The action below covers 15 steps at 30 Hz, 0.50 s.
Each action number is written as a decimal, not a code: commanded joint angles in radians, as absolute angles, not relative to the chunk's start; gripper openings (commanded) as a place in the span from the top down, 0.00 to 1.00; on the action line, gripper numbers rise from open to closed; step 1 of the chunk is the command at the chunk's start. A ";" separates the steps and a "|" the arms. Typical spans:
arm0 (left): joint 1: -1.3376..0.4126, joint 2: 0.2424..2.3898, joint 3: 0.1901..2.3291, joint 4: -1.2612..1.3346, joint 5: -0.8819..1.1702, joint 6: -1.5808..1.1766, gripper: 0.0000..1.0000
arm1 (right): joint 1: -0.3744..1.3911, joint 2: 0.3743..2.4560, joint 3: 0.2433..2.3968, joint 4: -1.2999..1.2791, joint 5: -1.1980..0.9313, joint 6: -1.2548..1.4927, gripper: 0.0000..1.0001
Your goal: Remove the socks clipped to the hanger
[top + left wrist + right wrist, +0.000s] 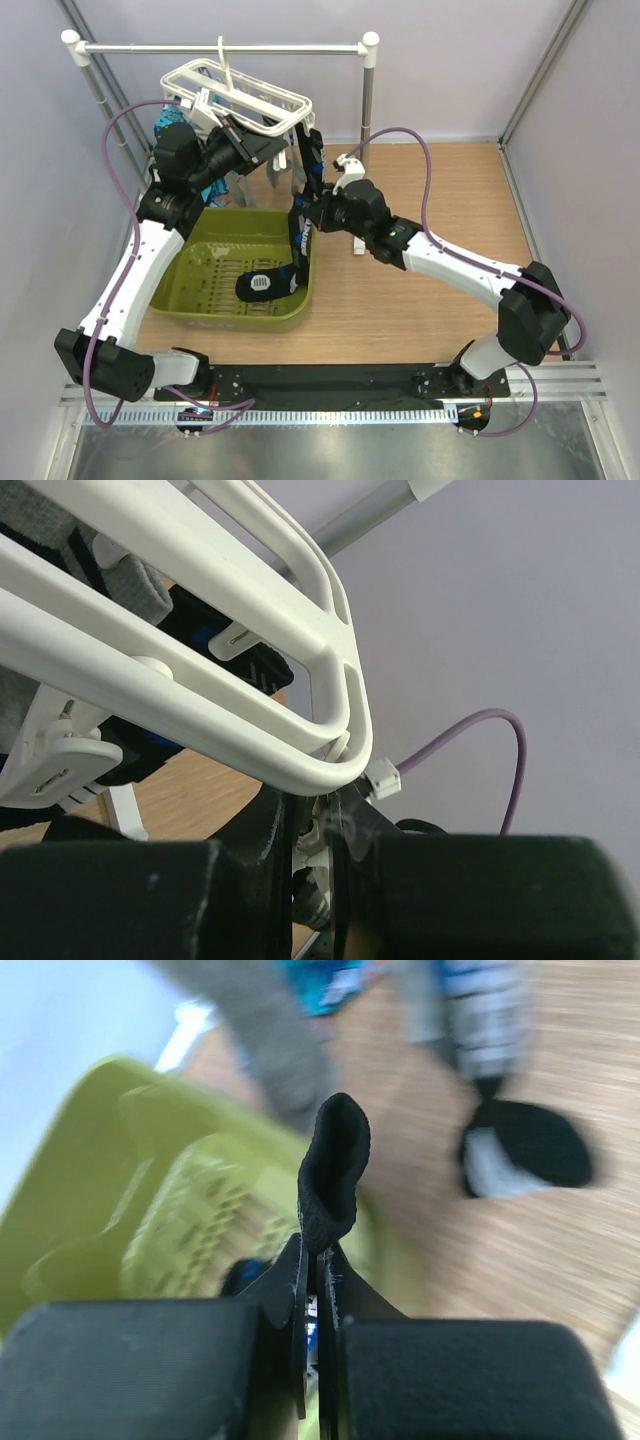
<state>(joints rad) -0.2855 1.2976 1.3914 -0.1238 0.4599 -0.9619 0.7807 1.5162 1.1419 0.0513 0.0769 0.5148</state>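
Observation:
The white grid hanger [240,92] hangs by its hook from the rail, and its frame [250,710] fills the left wrist view. My left gripper [272,148] [318,815] sits just under the hanger's near-right corner, shut on a small white clip [312,832]. Grey and striped socks [260,1040] still dangle from the clips. A black sock [311,160] hangs below the hanger's right side and trails down towards the basket. My right gripper [303,207] [320,1250] is shut on this black sock [333,1175], a fold of which sticks out past the fingertips.
A green slotted basket [190,290] [90,1190] stands on the wooden table under the hanger, with black sock fabric [262,285] lying in it. The white pole rail [220,46] spans the back. Grey walls close in both sides.

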 commanded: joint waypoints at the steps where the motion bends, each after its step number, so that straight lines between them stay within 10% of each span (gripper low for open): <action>1: -0.276 1.287 1.397 -0.089 0.451 -0.963 0.99 | 0.839 1.454 1.132 0.216 -0.083 0.506 0.99; 6: -0.278 1.287 1.396 -0.089 0.448 -0.963 1.00 | 0.946 1.508 1.120 0.261 -0.167 0.560 0.99; 11: -0.276 1.278 1.384 -0.089 0.448 -0.962 1.00 | 0.971 1.482 1.144 0.097 -0.100 0.453 0.39; 15: -0.276 1.267 1.382 -0.095 0.443 -0.957 1.00 | 0.890 1.364 1.172 0.006 -0.048 0.353 0.25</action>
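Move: In its shut fingers the right hand already holds one end of a black sock that trails down into the green bin, whose middle lies about 19 cm to the hand's left, 6 cm back and 18 cm below. Another black sock still hangs roughly 9 cm ahead, hardly to either side and some 8 cm higher; the hanger's middle is about 13 cm ahead, 16 cm left and 20 cm up. From the left hand, the bin's middle is some 8 cm back, 11 cm left and 37 cm down. Sweeping quickly back and left from above the bin's right rim, the right hand carries the pinched sock end about 11 cm back and 8 cm left towards the bin's middle, swinging some 20 degrees counter-clockwise. Its fingers spread wide late in the swing and let go of the sock, and the hand then starts back forward and right by a couple of centimetres. ##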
